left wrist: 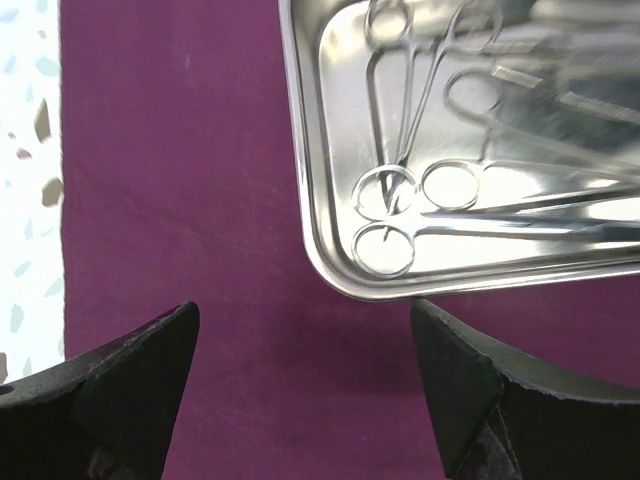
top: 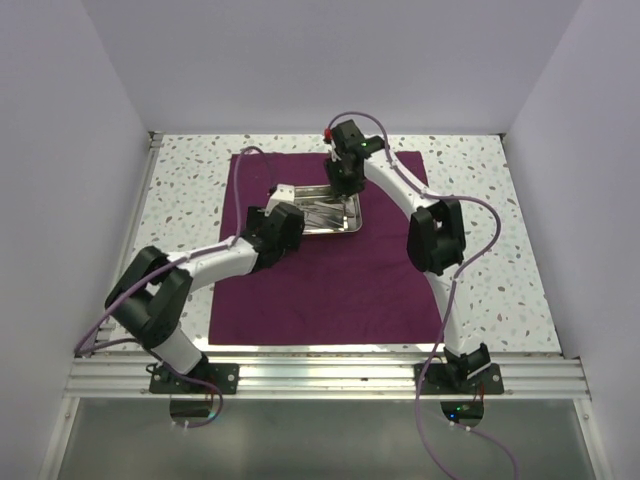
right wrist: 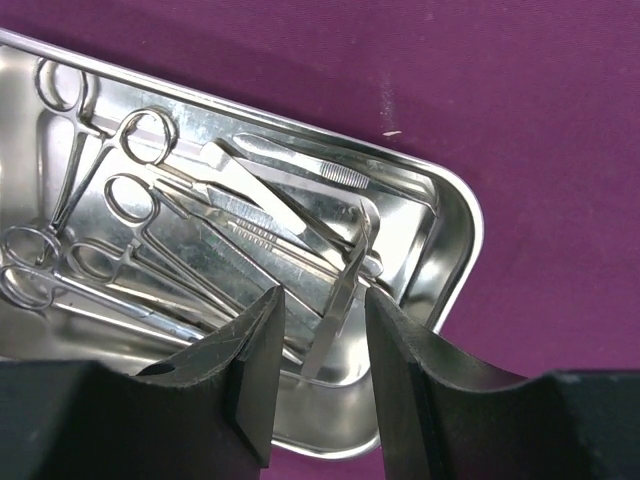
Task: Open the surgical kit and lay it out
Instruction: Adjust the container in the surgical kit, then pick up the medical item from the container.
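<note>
The dark purple cloth (top: 330,290) lies spread flat on the table. The shiny steel tray (top: 345,228) sits on its far middle, holding several ring-handled scissors and forceps (left wrist: 385,190) and tweezers (right wrist: 300,165). My left gripper (top: 290,205) is open over the cloth (left wrist: 180,150), just short of the tray's near-left corner (left wrist: 330,275). In its wrist view the left gripper (left wrist: 303,310) holds nothing. My right gripper (top: 345,185) hangs over the tray's far side. In its wrist view the right gripper (right wrist: 322,300) is open, its jaws on either side of a thin silver instrument (right wrist: 345,285) that leans on the tray wall (right wrist: 465,215).
The speckled white tabletop (top: 470,200) borders the cloth on all sides. White walls close in the left, right and back. A metal rail (top: 320,375) runs along the near edge by the arm bases.
</note>
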Controlling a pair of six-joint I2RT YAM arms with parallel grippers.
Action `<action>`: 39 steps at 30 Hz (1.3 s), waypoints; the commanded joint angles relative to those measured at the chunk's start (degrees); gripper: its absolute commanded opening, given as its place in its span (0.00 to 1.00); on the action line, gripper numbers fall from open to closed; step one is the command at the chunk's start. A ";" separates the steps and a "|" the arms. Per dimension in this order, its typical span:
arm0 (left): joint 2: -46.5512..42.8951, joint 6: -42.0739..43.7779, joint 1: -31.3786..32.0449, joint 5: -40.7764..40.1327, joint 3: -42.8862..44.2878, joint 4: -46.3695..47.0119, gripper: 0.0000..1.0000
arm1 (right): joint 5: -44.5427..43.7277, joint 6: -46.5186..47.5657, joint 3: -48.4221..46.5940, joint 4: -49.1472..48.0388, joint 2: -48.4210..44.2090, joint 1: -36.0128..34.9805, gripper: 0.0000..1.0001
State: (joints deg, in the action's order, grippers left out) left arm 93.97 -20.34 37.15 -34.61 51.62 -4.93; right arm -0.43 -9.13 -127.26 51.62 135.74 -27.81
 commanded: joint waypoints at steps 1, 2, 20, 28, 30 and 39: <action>-7.91 0.74 0.03 1.21 -0.02 3.79 0.91 | -3.34 -0.98 -0.27 -1.08 0.92 -0.75 0.41; -8.54 0.83 0.03 1.82 0.06 3.70 0.91 | -3.88 -1.24 -0.44 -0.82 1.19 -1.01 0.41; -12.94 0.83 -0.06 3.94 -2.75 6.07 0.91 | -11.26 -4.67 2.02 -4.94 6.11 -1.37 0.29; -10.66 1.88 0.03 3.94 -0.20 6.16 0.90 | -11.26 -5.02 1.58 -5.21 4.01 -1.45 0.00; -9.95 2.23 0.03 3.85 0.85 6.07 0.90 | -11.35 -5.03 1.14 -4.68 2.87 -1.54 0.00; -8.55 5.12 -0.32 5.34 7.44 6.51 0.92 | -15.03 -3.01 -6.93 3.39 -1.88 -4.00 0.00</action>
State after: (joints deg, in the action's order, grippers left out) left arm 85.01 -17.72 37.19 -30.11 54.76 -1.41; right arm -12.34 -13.23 -128.66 50.43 140.18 -30.24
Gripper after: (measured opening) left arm 0.917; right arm 0.028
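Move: The curved-tip tweezers lie under the right hand, about level with it fore and aft, 1 cm to its right and 6 cm below. The tray's middle is about 6 cm to this hand's left and 2 cm back, some 6 cm down. The grooved handle lies about 4 cm ahead of the hand and 1 cm left, equally low. From the left hand, the tweezers are some 12 cm ahead, 17 cm right and 3 cm lower. Lower the right gripper about 5 cm into the right end of the tray, easing slightly forward. Shut its half-open fingers to pinch the curved-tip tweezers near the tip, then draw up about 2 cm with the grip kept. Meanwhile raise the open left gripper some 6 cm clear of the tray's near-left corner, tips lifting a little; pause there, then rise a bit more, drifting forward and right. ##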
